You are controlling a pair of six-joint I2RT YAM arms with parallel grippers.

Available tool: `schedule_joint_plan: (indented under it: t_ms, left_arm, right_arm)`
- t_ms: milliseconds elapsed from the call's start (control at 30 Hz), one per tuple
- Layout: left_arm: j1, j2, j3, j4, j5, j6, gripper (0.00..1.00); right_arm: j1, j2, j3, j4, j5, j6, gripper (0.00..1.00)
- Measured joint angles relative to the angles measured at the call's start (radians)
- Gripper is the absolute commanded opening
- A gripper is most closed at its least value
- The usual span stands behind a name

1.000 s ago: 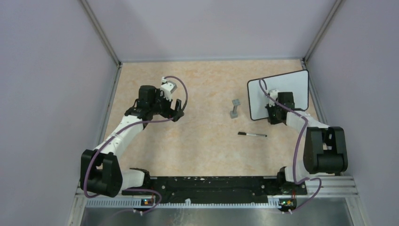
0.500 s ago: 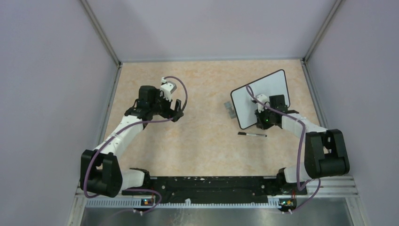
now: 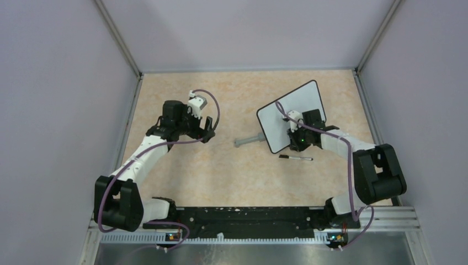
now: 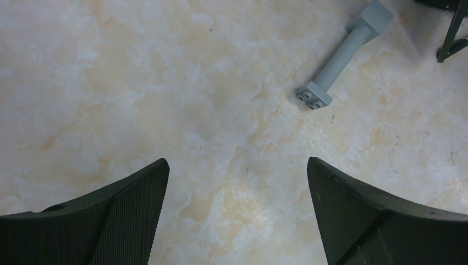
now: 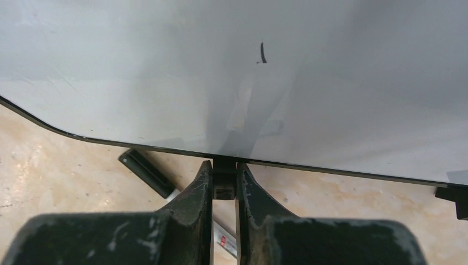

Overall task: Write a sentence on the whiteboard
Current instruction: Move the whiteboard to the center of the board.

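The whiteboard point(image 3: 284, 110) stands tilted right of the table's middle, and its white face fills the upper part of the right wrist view point(image 5: 165, 66). My right gripper point(image 3: 298, 139) point(image 5: 223, 168) is shut on a small black tab at the board's near rim. The sentence is out of view; the face bears only one short black stroke point(image 5: 262, 53). A black marker point(image 3: 295, 158) lies on the table just in front of the board, and its dark end point(image 5: 146, 172) shows under my right fingers. My left gripper point(image 3: 202, 130) point(image 4: 237, 165) hangs open over bare table at the left.
A grey rod-shaped piece with block ends point(image 3: 249, 140) point(image 4: 342, 55) lies flat just left of the board. One black foot of the board point(image 4: 452, 33) shows at the top right of the left wrist view. Lilac walls close in the marbled table point(image 3: 232, 171) on three sides.
My right gripper has swung the whiteboard left toward the table's middle, turning it. The grey piece has moved left and now lies flat. The left arm has stayed still.
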Motion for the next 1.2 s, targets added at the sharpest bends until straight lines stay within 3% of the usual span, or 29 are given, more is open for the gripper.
schedule_joint_plan:
  t_ms: [733, 1067, 1200]
  left_arm:
    - [0.008, 0.003, 0.119, -0.083, -0.186, -0.051, 0.99]
    - [0.074, 0.09, 0.232, -0.14, -0.29, -0.099, 0.99]
    - [0.141, 0.127, 0.28, -0.165, -0.277, -0.121, 0.99]
  right_arm:
    - [0.332, 0.122, 0.115, 0.028, 0.034, 0.187, 0.0]
    - [0.494, 0.126, 0.115, 0.037, 0.058, 0.25, 0.0]
    - [0.549, 0.127, 0.115, 0.037, 0.057, 0.262, 0.12]
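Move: The whiteboard is already gripped by a black tab on its near edge, its middle about 12 cm ahead of the right hand and 1 cm to the right. The table's middle lies some 19 cm left and 2 cm ahead of that hand, with a grey post lying about 18 cm left and 2 cm ahead. The marker sits 6 cm back, 3 cm right. From the left hand, the table's middle is roughly 16 cm right, level ahead, 14 cm below. The whiteboard is dragged flat towards the table's middle by the right hand, which keeps its pinch on the near-edge tab and goes left about 17 cm, at first almost straight, then also back some 8 cm, turning counter-clockwise. The empty left hand clears the way, going left, forward and a little up, fingers still open. ##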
